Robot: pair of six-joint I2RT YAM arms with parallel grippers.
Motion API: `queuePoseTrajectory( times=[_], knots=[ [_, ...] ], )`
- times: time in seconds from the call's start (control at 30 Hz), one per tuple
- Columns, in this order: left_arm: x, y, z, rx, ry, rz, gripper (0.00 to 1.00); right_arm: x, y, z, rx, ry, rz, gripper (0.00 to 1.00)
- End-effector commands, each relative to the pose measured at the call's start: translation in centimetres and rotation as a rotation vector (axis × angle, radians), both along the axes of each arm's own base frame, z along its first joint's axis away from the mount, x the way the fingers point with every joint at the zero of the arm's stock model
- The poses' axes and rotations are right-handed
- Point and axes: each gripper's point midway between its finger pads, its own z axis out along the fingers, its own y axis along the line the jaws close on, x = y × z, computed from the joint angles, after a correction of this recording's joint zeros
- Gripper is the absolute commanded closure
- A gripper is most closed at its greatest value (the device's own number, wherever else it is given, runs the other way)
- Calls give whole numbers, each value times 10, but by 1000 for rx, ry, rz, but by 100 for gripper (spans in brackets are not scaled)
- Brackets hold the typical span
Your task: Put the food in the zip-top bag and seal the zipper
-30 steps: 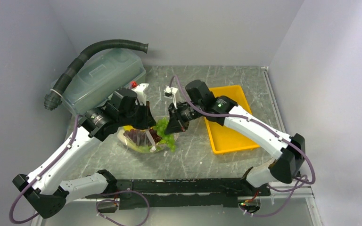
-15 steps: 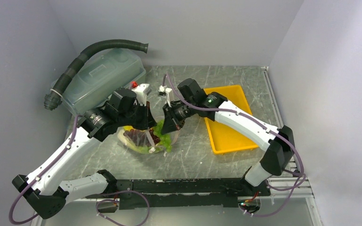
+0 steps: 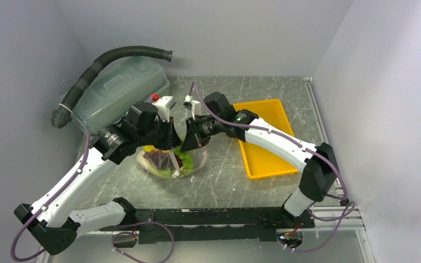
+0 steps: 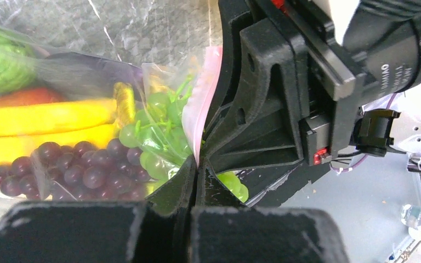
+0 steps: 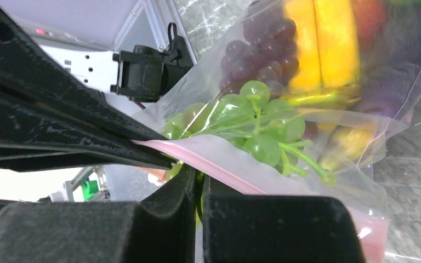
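The clear zip-top bag [image 3: 197, 160] lies on the table between both arms, with the food [image 3: 160, 160] inside. The left wrist view shows dark purple grapes [image 4: 77, 172], yellow bananas [image 4: 44, 127], green grapes [image 4: 159, 134] and a round green vegetable [image 4: 0, 60] through the plastic. My left gripper [image 4: 197, 164] is shut on the pink zipper [image 4: 204, 101]. My right gripper [image 5: 200, 176] is shut on the stem of the green grapes, right beside the left fingers [image 5: 60, 129]. In the top view the two grippers [image 3: 172, 145] [image 3: 185, 147] almost touch above the bag's mouth.
A yellow tray [image 3: 263, 159] lies to the right of the bag, under the right forearm. A large translucent lidded tub [image 3: 115, 90] with a dark corrugated hose [image 3: 109, 57] stands at the back left. Grey walls close in on three sides.
My right gripper has moved left at the bag's mouth until it meets the left gripper. The greens that bulged out on the right now sit further inside. The left arm has stayed put.
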Motion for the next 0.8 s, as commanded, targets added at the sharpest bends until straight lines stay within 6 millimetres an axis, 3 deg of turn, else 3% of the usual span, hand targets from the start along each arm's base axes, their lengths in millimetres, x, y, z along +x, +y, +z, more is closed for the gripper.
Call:
queuePoseTrajectory(
  times=[0.0, 0.3, 0.6, 0.77],
  knots=[
    [-4, -13, 34, -118, -53, -33, 100, 27, 20, 16, 110, -14, -146, 100],
    [-5, -22, 34, -162, -18, -42, 100, 45, 27, 14, 185, 25, -378, 100],
    [-6, -29, 34, -195, 4, -52, 100, 58, 35, 33, 284, 23, -567, 100],
    [-6, -31, 36, -216, 6, -51, 100, 58, 44, 27, 306, 73, -676, 100]
  ],
)
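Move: The right hand already has the green grapes at the bag's mouth, beside the left fingers pinching its rim. The bag's inside, where they are headed, lies some 3 cm ahead, 5 cm left and 5 cm below the right hand. Deeper in lie the red grapes, about 3 cm ahead and 11 cm left, and the bananas, about 6 cm ahead and 12 cm left, both roughly 10 cm down. From the left hand the inside is about 2 cm ahead, 4 cm left and 8 cm below. Still gripping the green grapes, the right fingers slide deeper under the pink zipper rim into the bag, going about 3 cm forward and as far left. They dip some 3 cm, then rise about 1 cm, while the wrist swings nearly 30 degrees clockwise. The left hand stays almost in place and keeps its pinch on the rim. ##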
